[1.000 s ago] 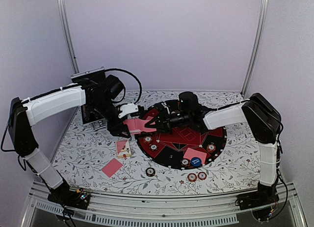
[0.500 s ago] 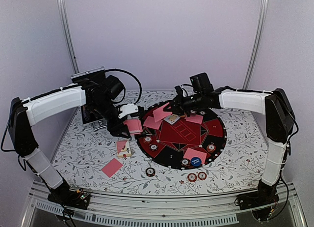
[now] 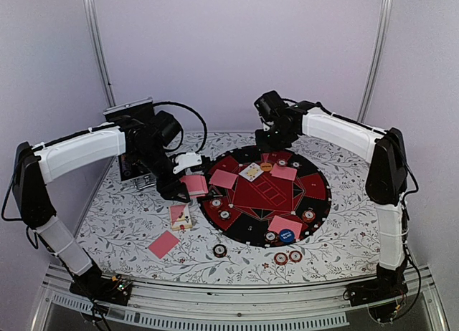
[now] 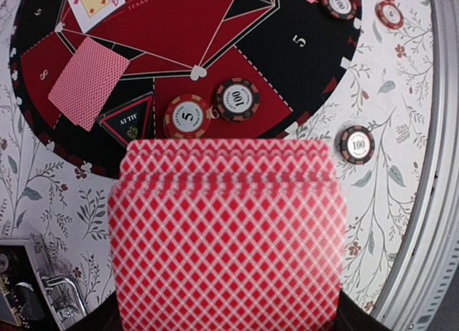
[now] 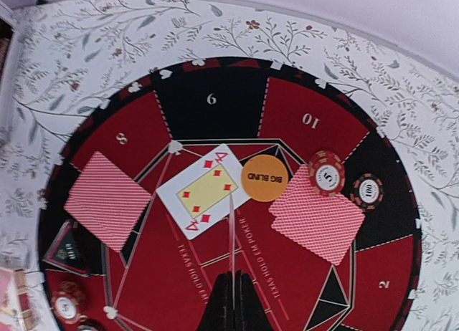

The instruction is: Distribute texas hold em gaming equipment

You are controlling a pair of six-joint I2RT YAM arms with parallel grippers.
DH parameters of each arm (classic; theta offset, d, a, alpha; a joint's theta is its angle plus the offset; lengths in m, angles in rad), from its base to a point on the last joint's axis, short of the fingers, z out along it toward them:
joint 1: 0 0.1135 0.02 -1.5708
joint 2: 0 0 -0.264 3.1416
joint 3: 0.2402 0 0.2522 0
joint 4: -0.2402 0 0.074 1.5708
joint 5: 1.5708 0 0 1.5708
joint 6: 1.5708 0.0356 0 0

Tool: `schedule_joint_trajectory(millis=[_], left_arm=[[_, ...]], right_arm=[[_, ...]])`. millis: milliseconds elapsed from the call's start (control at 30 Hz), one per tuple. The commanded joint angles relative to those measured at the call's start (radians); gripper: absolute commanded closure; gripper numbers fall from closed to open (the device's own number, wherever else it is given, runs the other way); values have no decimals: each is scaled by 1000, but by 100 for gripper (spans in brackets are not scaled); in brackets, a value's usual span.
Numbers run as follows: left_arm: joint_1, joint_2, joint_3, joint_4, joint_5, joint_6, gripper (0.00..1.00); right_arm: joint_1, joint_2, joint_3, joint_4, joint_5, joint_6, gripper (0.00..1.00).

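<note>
My left gripper [image 3: 188, 182] is shut on a stack of pink-backed playing cards [image 4: 229, 231] at the left rim of the round poker mat [image 3: 315, 202]; the stack hides its fingers. My right gripper [image 5: 232, 277] hangs over the far side of the mat [image 5: 215, 94], shut on a single card [image 5: 232, 231] seen edge-on. Below it lie a face-up four of diamonds [image 5: 203, 190], the orange big blind disc [image 5: 264, 178], two face-down cards [image 5: 106, 200] [image 5: 318, 221] and two chips [image 5: 327, 174] [image 5: 368, 190]. The blue disc [image 3: 286, 236] sits at the mat's near edge.
A black silver-edged case [image 3: 129, 106] stands behind the left arm. Off the mat lie a pink card [image 3: 164, 243], more cards [image 3: 180, 215] and loose chips [image 3: 219, 250] [image 3: 280, 258] [image 3: 295, 256]. Metal posts [image 3: 97, 51] rise at the back.
The right arm has drawn away from the left gripper's stack and swung up to the far side of the mat with a card, its jaws closing. The left arm has not moved.
</note>
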Motion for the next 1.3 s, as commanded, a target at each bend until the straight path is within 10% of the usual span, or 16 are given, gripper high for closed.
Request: schedule_joint_trajectory(millis=[0,500,1267], left_arm=[[6,-31,10,10,10,-3,100],[9,-29,17,4,10,-2,100],[9,-15,37,0,11,1,100]], right_arm=[[74,114,96,-149,355,-133,100],[181,300,131,-90,685,-321,100],[225,412,127,-55,473,-291,94]])
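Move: The ten of hearts pinched in my right hand is headed for the red board centre, about 2 cm ahead, 1 cm left and some 16 cm below. Beside that spot, the four of diamonds lies about 7 cm ahead and 4 cm left of my hand, the big blind disc 9 cm ahead and 1 cm right. A face-down card is 4 cm ahead, 12 cm left. From my deck-holding left hand the spot lies roughly 17 cm ahead and 22 cm right. I lower my right hand about 14 cm towards the board on the near side of the four of diamonds, easing off midway, then finishing downward with a slight drift left and back. Early on I roll the wrist some 45 degrees, left side dropping, so the fingers slant to the right and the ten of hearts tips face up; they stay shut on its edge. ##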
